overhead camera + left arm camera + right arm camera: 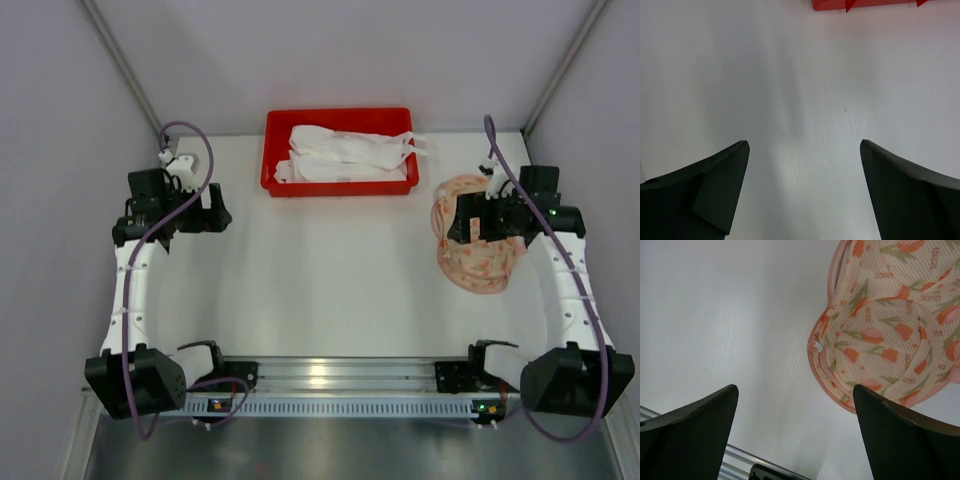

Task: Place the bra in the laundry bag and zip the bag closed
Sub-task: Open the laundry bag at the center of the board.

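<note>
White bras [345, 150] lie in a red tray [268, 152] at the back centre. The round mesh laundry bag [478, 262], peach with a tulip print, lies flat on the right of the table. In the right wrist view the bag [885, 335] fills the upper right, with its small white zipper pull [816, 344] at the left rim. My right gripper [466, 225] [795, 390] is open and empty above the bag's left edge. My left gripper [216, 214] [804, 142] is open and empty over bare table, left of the tray.
The tray's red edge [865, 4] shows at the top of the left wrist view. A metal rail [330, 375] [740, 460] carries the arm bases along the near edge. Grey walls enclose the table on three sides.
</note>
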Robot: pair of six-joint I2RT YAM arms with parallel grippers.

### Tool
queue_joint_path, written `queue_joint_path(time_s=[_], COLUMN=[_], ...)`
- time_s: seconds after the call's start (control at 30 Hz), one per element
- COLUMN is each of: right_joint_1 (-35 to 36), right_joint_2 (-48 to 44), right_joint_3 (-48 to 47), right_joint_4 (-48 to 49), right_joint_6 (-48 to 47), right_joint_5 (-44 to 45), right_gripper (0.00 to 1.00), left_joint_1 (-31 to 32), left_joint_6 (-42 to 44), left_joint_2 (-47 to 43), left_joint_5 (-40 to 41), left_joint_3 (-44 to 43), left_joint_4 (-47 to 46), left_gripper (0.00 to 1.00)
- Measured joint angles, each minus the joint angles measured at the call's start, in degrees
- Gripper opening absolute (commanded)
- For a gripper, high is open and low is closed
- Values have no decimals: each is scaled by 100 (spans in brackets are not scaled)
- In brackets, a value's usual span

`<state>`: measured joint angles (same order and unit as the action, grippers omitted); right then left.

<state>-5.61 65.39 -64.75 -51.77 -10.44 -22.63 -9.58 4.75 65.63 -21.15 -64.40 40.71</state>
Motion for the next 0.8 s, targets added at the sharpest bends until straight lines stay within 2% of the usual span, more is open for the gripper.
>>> queue_joint_path(time_s=[0.1,0.23,0.43,0.6,0.67,0.8], right_joint_1=[-361,-1309,-2426,-2597,-2608,-2684], right_joint_2=[264,1333,2986,3895,4177,4564], right_joint_3=[-70,-584,-1722,-2400,-2627,-2883], right_joint_4=[-114,-417,-688,-748,-743,-708], right_joint_6=[-68,-337,-693,-798,-800,-778], right_joint_5=[-170,-487,-605,-442,-289,37], right_gripper=[99,99,80,59,55,53], left_joint_1=[0,0,0,0,0,0], left_joint_6=[-2,-7,-13,-13,-11,-13], left_joint_2=[0,2,57,162,179,190], left_joint_5=[-44,-153,-339,-350,-348,-348], left_joint_3=[0,-2,-17,-24,-26,-48], left_joint_4=[2,4,7,7,7,7], left_gripper=[99,99,99,99,99,98])
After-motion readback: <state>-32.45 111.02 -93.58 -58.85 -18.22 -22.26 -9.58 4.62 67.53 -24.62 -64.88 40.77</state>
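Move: The laundry bag lies flat some 18 cm below the right hand, its middle about 11 cm to the right and 8 cm ahead. The loose peach band on the bag's right side is roughly 23 cm right and 9 cm ahead, equally low; the red bin of white clothes stands about 28 cm ahead and 26 cm left. From the left hand, the bag's middle is about 60 cm right, 4 cm ahead and 20 cm down. The right hand sweeps quickly about 20 cm to the right across and above the laundry bag, going 8 cm forward and sinking some 10 cm on the way, down towards the loose peach band on the bag's right side. As it goes the wrist tips the fingers further down and swings clockwise, each by some 20 degrees, while from midway the wide-open fingers close to about half, still above the band with no touch to be seen. ##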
